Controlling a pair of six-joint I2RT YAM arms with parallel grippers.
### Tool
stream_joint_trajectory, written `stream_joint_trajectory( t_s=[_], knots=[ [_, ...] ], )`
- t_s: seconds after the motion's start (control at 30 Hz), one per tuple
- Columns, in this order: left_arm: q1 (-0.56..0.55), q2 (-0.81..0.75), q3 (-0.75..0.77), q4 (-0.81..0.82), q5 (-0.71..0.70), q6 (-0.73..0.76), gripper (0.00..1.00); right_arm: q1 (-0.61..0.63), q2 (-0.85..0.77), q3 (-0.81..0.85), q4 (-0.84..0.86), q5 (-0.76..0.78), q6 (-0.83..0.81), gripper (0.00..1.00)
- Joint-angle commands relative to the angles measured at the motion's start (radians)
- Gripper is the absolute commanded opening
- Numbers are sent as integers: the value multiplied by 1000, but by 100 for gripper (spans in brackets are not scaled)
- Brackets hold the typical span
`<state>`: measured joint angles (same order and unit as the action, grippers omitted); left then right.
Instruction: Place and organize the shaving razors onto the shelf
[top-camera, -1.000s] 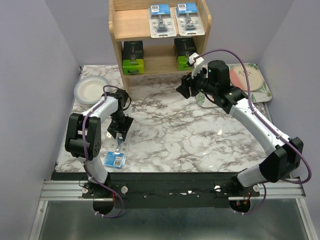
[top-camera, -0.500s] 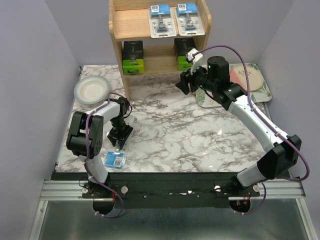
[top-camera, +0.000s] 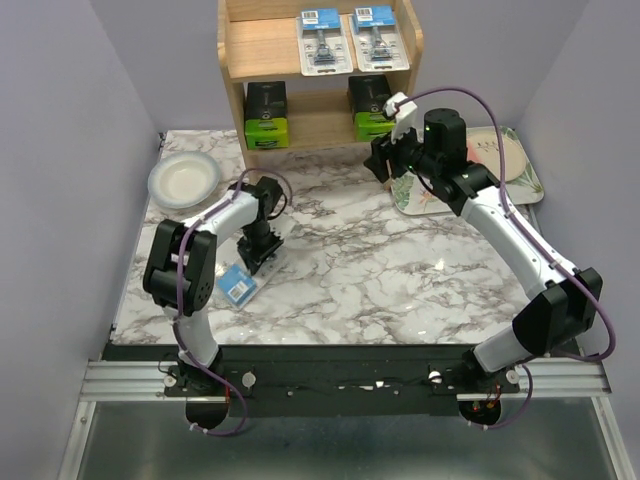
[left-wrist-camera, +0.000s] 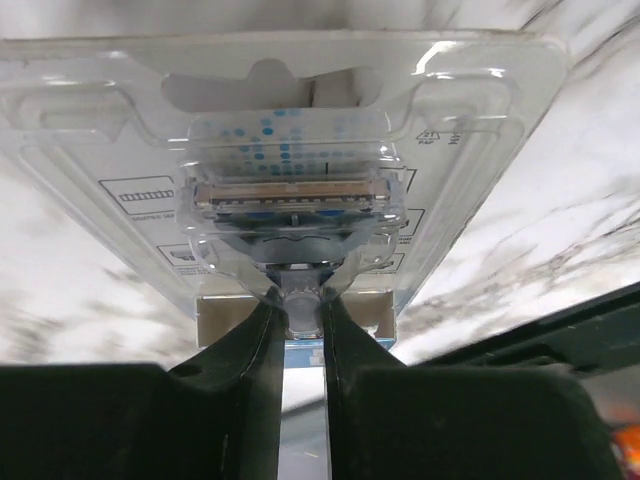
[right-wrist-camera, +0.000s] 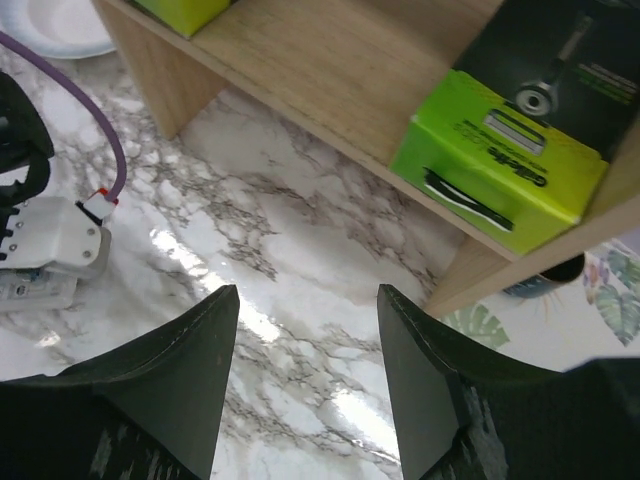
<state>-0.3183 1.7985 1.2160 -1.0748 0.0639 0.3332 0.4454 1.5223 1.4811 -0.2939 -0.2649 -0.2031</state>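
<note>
The wooden shelf (top-camera: 268, 50) stands at the far middle. Two clear blister packs (top-camera: 322, 42) lie on its top tier. Two black boxes with lime-green ends (top-camera: 266, 116) stand on its lower tier; one shows in the right wrist view (right-wrist-camera: 510, 130). My left gripper (top-camera: 262, 250) is shut on the third blister pack (top-camera: 238, 285), low over the marble at the left. In the left wrist view the fingers (left-wrist-camera: 255, 345) pinch the pack's (left-wrist-camera: 290, 180) razor-handle bubble. My right gripper (top-camera: 385, 160) is open and empty, in front of the shelf's lower right corner (right-wrist-camera: 470, 270).
A white bowl (top-camera: 184, 180) sits at the far left. A floral tray (top-camera: 520, 185) with a pink plate lies at the far right, beside the shelf. Purple walls close in both sides.
My left gripper came down on the blister pack near the front edge, shut on it and carried it away from the edge to the right. My right gripper shifted right, closer to the shelf.
</note>
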Motion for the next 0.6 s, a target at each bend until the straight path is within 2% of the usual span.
stream_joint_trajectory(
  t_s=[0.0, 0.17, 0.3, 0.33, 0.53, 0.57],
  knots=[
    [-117, 82, 167, 17, 36, 277, 7, -69, 6, -7, -11, 33, -1, 66],
    [-209, 180, 309, -27, 22, 437, 7, -122, -22, -30, -5, 30, 4, 66],
    [-274, 202, 347, -43, 10, 651, 7, -148, -60, -67, -2, 33, -7, 66],
    [-283, 202, 343, -47, -4, 781, 6, -152, -74, -85, -4, 35, -7, 66],
    [-311, 156, 283, -53, -88, 1183, 6, -171, -114, -140, -14, 16, 2, 66],
    [-315, 145, 265, -48, -120, 1321, 6, -174, -120, -149, -17, 15, 4, 66]
  ],
)
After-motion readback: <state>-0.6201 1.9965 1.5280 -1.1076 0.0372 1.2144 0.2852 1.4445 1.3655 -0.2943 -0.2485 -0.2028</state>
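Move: The left hand already pinches the razor pack low over the table; the free left part of the shelf's top board is about 22 cm ahead, 4 cm right and 28 cm up. The nearer placed pack lies some 12 cm right at the same depth and height, the left green box about 18 cm ahead, 2 cm right, 16 cm up. From the empty right hand, the held razor pack is roughly 18 cm left, 16 cm back and 26 cm down. Left hand swings the pinched razor pack 12 cm rightward and forward, 70 degrees clockwise; right hand moves right. ##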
